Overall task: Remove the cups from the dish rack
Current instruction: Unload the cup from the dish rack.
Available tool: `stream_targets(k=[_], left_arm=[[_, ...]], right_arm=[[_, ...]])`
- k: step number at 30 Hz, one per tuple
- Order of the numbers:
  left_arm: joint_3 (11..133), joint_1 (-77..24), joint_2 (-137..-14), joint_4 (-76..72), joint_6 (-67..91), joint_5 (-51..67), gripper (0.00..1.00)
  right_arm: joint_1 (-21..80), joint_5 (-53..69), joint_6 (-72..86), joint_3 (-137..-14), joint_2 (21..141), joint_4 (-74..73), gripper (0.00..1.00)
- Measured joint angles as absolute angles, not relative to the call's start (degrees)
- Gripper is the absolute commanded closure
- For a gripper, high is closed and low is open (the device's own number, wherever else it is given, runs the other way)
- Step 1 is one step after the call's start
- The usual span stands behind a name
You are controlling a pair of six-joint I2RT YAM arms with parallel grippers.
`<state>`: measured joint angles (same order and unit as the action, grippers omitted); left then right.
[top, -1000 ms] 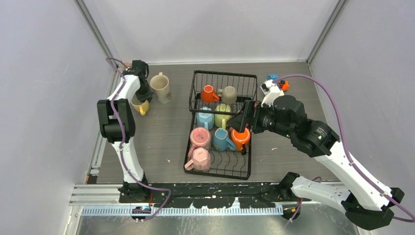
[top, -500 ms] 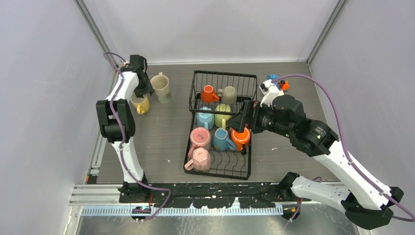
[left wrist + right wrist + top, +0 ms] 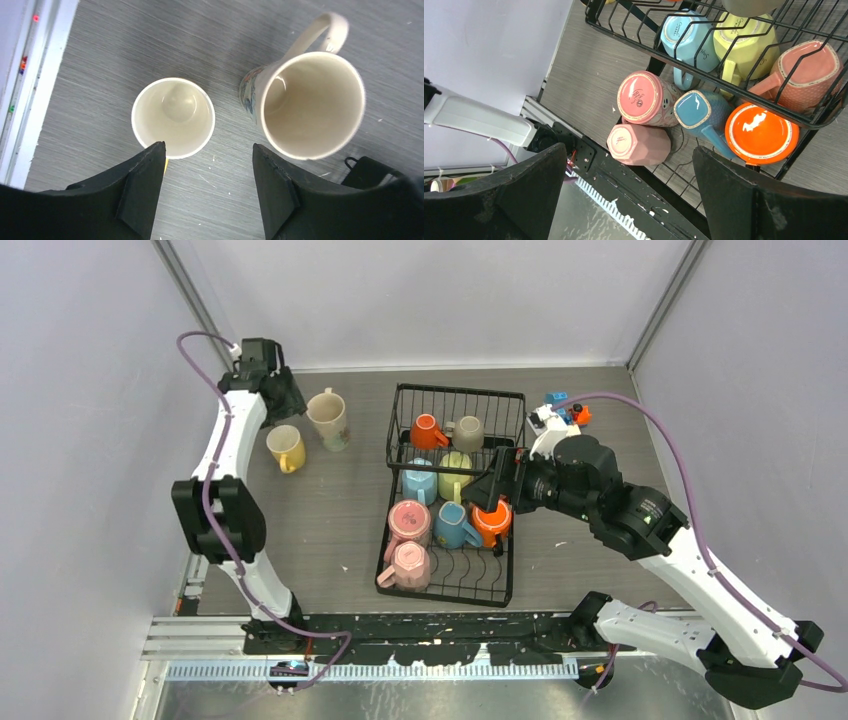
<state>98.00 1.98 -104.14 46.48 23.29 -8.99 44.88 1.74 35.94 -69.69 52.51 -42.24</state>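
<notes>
The black wire dish rack [image 3: 513, 540] sits mid-table and holds several cups: orange [image 3: 428, 430], grey-beige [image 3: 467, 431], light blue [image 3: 417, 481], pale green [image 3: 455, 470], pink [image 3: 408, 521], blue [image 3: 454, 525], orange [image 3: 492, 523] and pink [image 3: 407, 565]. A yellow cup [image 3: 284, 447] [image 3: 173, 117] and a taller cream cup [image 3: 328, 417] [image 3: 310, 105] stand upright on the table to the left. My left gripper [image 3: 289, 398] [image 3: 207, 147] hovers above them, open and holding nothing. My right gripper [image 3: 496, 487] [image 3: 629, 150] hangs open over the rack's right side, above the pink [image 3: 639, 145] and orange [image 3: 761, 132] cups.
A colourful toy-block figure [image 3: 562, 410] stands behind the right arm near the rack's back right corner. Grey walls close in the table on three sides. A metal rail [image 3: 22, 90] runs along the table's left edge beside the yellow cup.
My left gripper has opened, let go of the yellow cup and risen straight up. The right arm has barely moved.
</notes>
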Motion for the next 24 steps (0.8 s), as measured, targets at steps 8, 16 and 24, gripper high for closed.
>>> stream_targets(k=[8,16,24], left_arm=[[91.9,1.8,-92.7,46.1,23.3,-7.8,0.26],[80.6,-4.6,-76.7,46.0,23.2,-5.2,0.18],[71.1,-13.6,-62.8,46.6,21.8,-3.4,0.15]], right_arm=[[44.9,2.0,35.9,-69.4,52.5,-41.6,0.00],[44.9,1.5,35.9,-68.7,52.4,-40.5,0.00],[44.9,-1.4,35.8,-68.7,52.4,-40.3,0.00]])
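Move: From the left hand, the front pink cup in the rack lies about 27 cm back, 23 cm right and 12 cm down. The other pink cup stands some 9 cm farther out than it. The yellow cup just set down is 3 cm left, 1 cm back and 14 cm below the hand; the mug 3 cm ahead, 7 cm right, 12 cm down. From the right hand the front pink cup is 15 cm left, 4 cm back, 26 cm down. Bring the empty left gripper up clear of the standing yellow cup, then sweep it about 16 cm back and 10 cm right towards the dish rack, rising some 8 cm. Turn the hand some 20 degrees clockwise, let the fingers tip up a little, and open them somewhat wider on the way. ##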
